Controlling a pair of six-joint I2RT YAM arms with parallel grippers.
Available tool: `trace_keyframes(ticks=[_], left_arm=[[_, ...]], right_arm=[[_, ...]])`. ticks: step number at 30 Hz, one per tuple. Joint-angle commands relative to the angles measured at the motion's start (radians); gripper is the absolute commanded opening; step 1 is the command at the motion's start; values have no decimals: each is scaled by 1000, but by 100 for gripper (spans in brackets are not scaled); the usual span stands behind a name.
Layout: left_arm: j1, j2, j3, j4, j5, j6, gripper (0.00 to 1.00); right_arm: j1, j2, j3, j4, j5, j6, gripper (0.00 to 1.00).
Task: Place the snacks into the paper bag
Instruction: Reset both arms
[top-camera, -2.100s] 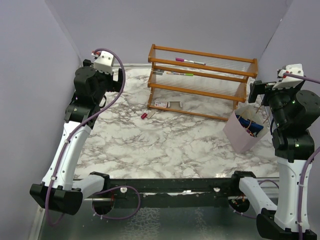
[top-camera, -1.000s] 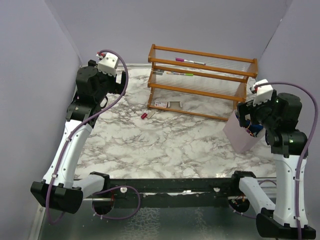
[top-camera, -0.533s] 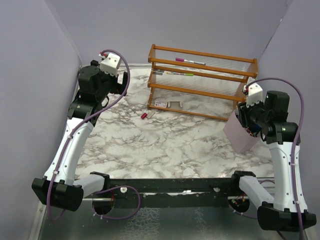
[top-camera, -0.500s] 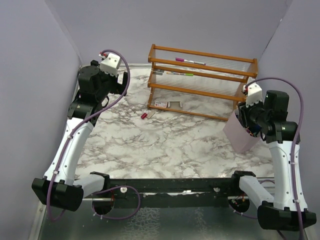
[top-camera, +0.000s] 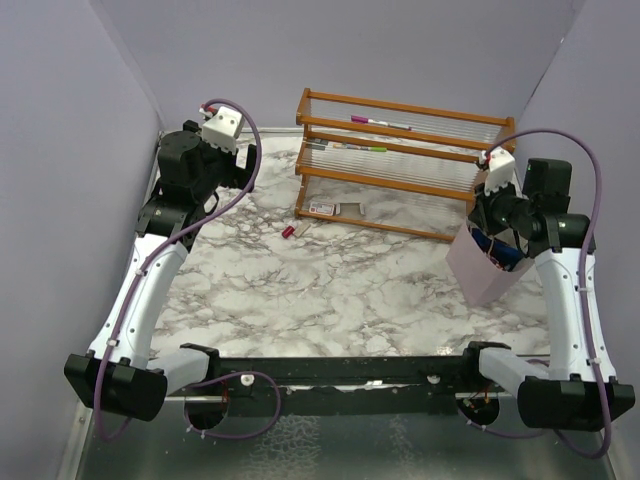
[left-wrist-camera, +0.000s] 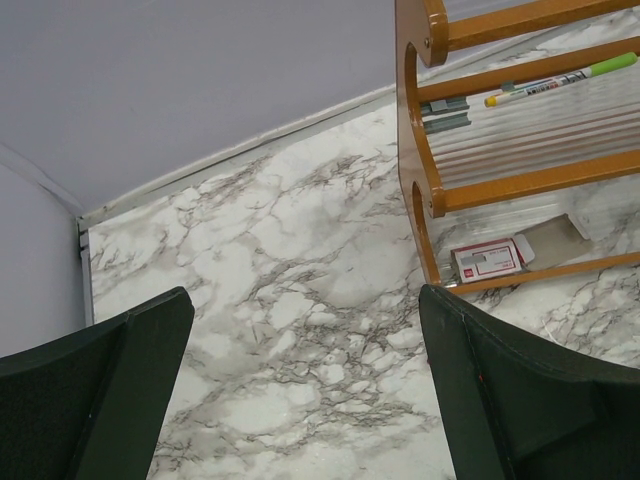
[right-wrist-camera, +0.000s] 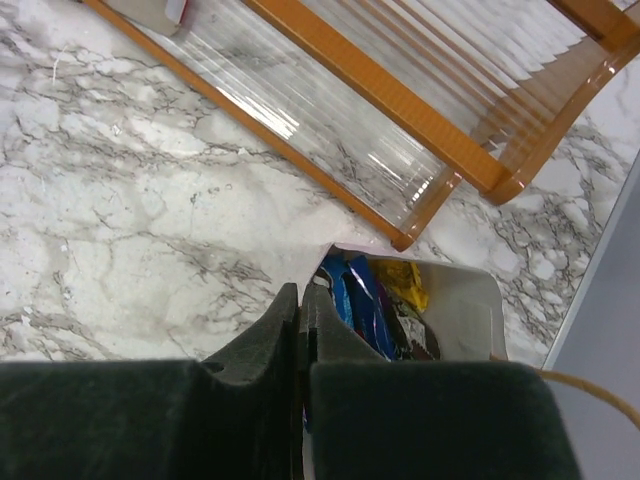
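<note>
The pale pinkish paper bag (top-camera: 485, 272) stands at the right of the table, next to the rack's right end. In the right wrist view its open mouth (right-wrist-camera: 470, 300) shows several snacks inside, blue (right-wrist-camera: 362, 300) and yellow (right-wrist-camera: 405, 285) wrappers among them. My right gripper (top-camera: 479, 214) is at the bag's left rim. Its jaws (right-wrist-camera: 302, 300) are shut, one finger outside the wall and one inside, so the rim sits between them. My left gripper (top-camera: 244, 166) is open and empty, high over the back left of the table (left-wrist-camera: 303, 300).
The wooden rack with clear shelves (top-camera: 400, 160) stands at the back and holds markers (left-wrist-camera: 560, 80) and a flat grey-teal piece (left-wrist-camera: 445, 110). A white card (top-camera: 322, 209) lies under its left end. A tiny red piece (top-camera: 288, 231) lies on the marble.
My right arm has come down and swung left from high at the right wall to the bag's rim. My left gripper has shifted slightly right. The bag has stayed put.
</note>
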Motion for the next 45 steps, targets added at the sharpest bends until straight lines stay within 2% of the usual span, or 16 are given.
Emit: trace_keyframes(ticks=[1, 11, 20, 26, 30, 35, 39, 45], left_arm=[[4, 2, 7, 15, 30, 4, 99], [4, 0, 12, 17, 28, 10, 99], [4, 4, 11, 27, 36, 6, 99], [5, 4, 2, 37, 32, 1, 99], [4, 3, 3, 34, 25, 2, 99], [4, -2, 0, 36, 22, 0, 99], [5, -8, -11, 47, 10, -2, 99], [4, -17, -19, 64, -43, -13, 99]], right_arm=[[-5, 28, 51, 82, -60, 5, 1], [-1, 113, 128, 125, -140, 32, 1], [11, 119, 120, 151, -138, 43, 3], [12, 98, 117, 133, -118, 41, 28], [12, 57, 125, 125, -106, 44, 51], [12, -2, 136, 123, -119, 61, 74], [12, -51, 129, 149, -115, 84, 84], [10, -114, 78, 243, 51, 109, 90]])
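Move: The right fingers are shut on the left wall of the paper bag's rim, near its far corner. The bag's middle lies about 5 cm right, 3 cm back and 10 cm below. The wooden rack's middle is some 16 cm ahead, 16 cm left and 13 cm below. A grey sleeve lies at its foot, 14 cm ahead, 28 cm left and 22 cm below. From the idle left hand, the bag is about 54 cm right, 14 cm back and 20 cm below. Keep the right fingers pinched on the paper bag's rim and draw it forward about 4 cm, slightly left and up, towards the rack's near right end. Pause there, open the fingers wide to let go of the rim, then lift about 7 cm while easing back some 3 cm, tipping the fingertips up roughly 15 degrees. ##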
